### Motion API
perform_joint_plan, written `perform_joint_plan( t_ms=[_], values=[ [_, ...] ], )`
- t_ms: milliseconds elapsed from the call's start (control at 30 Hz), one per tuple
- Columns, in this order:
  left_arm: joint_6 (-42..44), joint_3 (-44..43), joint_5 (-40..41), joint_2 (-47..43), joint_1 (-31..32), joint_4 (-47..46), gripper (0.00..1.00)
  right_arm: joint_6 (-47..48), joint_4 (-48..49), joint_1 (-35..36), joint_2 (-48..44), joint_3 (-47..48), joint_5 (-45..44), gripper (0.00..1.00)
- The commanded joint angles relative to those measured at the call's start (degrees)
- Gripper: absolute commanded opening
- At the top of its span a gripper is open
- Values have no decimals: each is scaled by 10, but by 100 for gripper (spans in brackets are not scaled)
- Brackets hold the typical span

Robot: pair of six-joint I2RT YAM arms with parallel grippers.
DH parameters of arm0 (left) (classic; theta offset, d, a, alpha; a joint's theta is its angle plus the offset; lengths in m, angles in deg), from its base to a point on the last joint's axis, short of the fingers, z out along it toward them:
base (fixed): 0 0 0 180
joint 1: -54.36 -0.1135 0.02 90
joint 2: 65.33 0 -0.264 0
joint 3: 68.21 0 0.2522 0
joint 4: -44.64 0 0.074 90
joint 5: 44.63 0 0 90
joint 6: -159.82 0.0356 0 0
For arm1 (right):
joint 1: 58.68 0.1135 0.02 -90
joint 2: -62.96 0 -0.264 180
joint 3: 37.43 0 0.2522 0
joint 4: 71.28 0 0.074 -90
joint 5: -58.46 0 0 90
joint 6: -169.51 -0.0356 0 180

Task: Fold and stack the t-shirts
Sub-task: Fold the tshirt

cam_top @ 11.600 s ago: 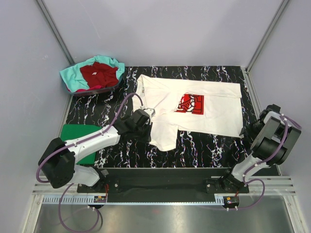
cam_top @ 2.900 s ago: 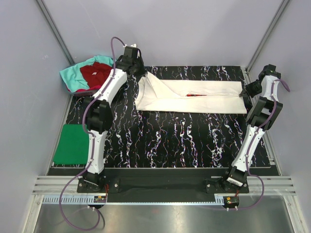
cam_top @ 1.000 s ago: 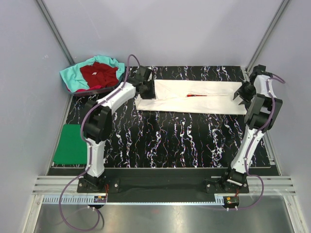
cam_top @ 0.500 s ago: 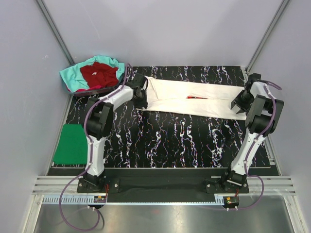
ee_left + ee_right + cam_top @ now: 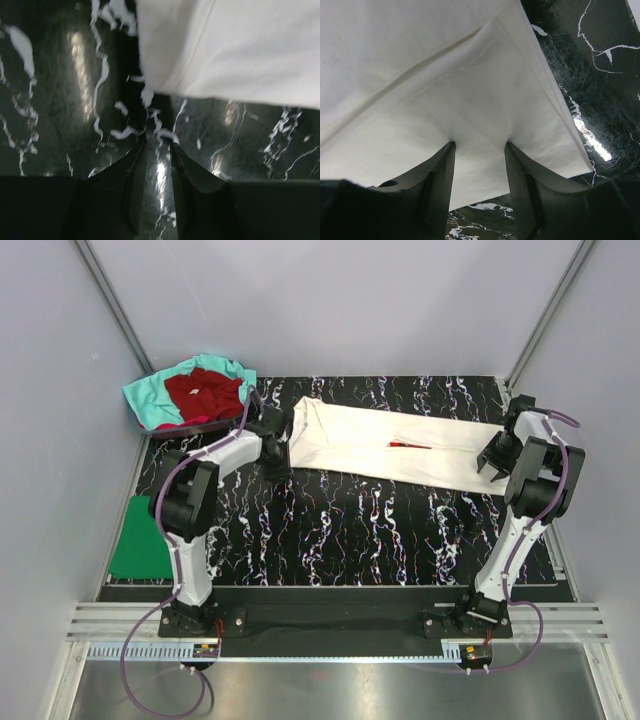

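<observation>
The white t-shirt (image 5: 350, 435) lies folded into a long strip across the far half of the table, with a sliver of its red print (image 5: 405, 445) showing in the fold. My left gripper (image 5: 277, 452) sits low on the table just off the strip's left end. In the left wrist view that gripper (image 5: 157, 145) is slightly open, with only bare tabletop in the gap and the white cloth (image 5: 225, 50) ahead of it. My right gripper (image 5: 493, 462) is over the strip's right end. It (image 5: 480, 142) is open, both tips pressing into the white cloth (image 5: 445, 75).
A basket (image 5: 205, 425) at the far left corner holds a teal t-shirt (image 5: 145, 400) and a dark red one (image 5: 200, 390). A folded green t-shirt (image 5: 140, 535) lies at the table's left edge. Grey walls close in behind and beside the black marbled table (image 5: 350, 530).
My left gripper has slid off the strip's left end toward the near left. The right gripper has come nearer along the right end, and the strip now lies slanted.
</observation>
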Motion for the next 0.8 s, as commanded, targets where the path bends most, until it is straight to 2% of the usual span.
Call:
perform_joint_plan(
  t_ms=[0,67,133,300,367,533,700,767],
  values=[
    [9,22,6,-105,-2,-30,33,12,-27,-4,17,-11,-33,53],
    [12,14,8,-129,-2,-66,49,10,-38,-4,24,0,-28,53],
    [21,-25,8,-119,-2,-83,53,9,-40,-4,25,10,-25,53],
    [37,-158,-14,14,-2,-62,60,5,-46,-4,24,12,-14,54],
    [44,-189,-30,59,-2,-84,59,2,-48,-4,23,10,-5,54],
    [76,-181,-59,109,1,-153,56,-5,-48,-3,22,10,8,53],
    [76,-163,-35,120,1,-132,56,-3,-46,-4,22,8,2,54],
    [72,-164,-17,123,1,-85,56,-2,-46,-4,21,5,0,54]
  ],
)
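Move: For my left hand, the place to set down is the folded t-shirt's left end, about 11 cm ahead and 5 cm to the right, just below fingertip height. The shirt's near left corner is nearer, roughly 5 cm ahead and about 1 cm to the left. The bin of shirts stands some 24 cm ahead and 23 cm left. My right hand already rests on the shirt's right end, directly under its fingertips. I hop my left hand off the bare table just short of the shirt: up about 11 cm while it swings forward and somewhat right over the near edge, then down again onto the shirt's left end, some 12 cm from where it began. The fingers open to a little over half and the fingertips swing outward about 15 degrees. My right hand stays put, its parted fingertips still resting on the right end. ##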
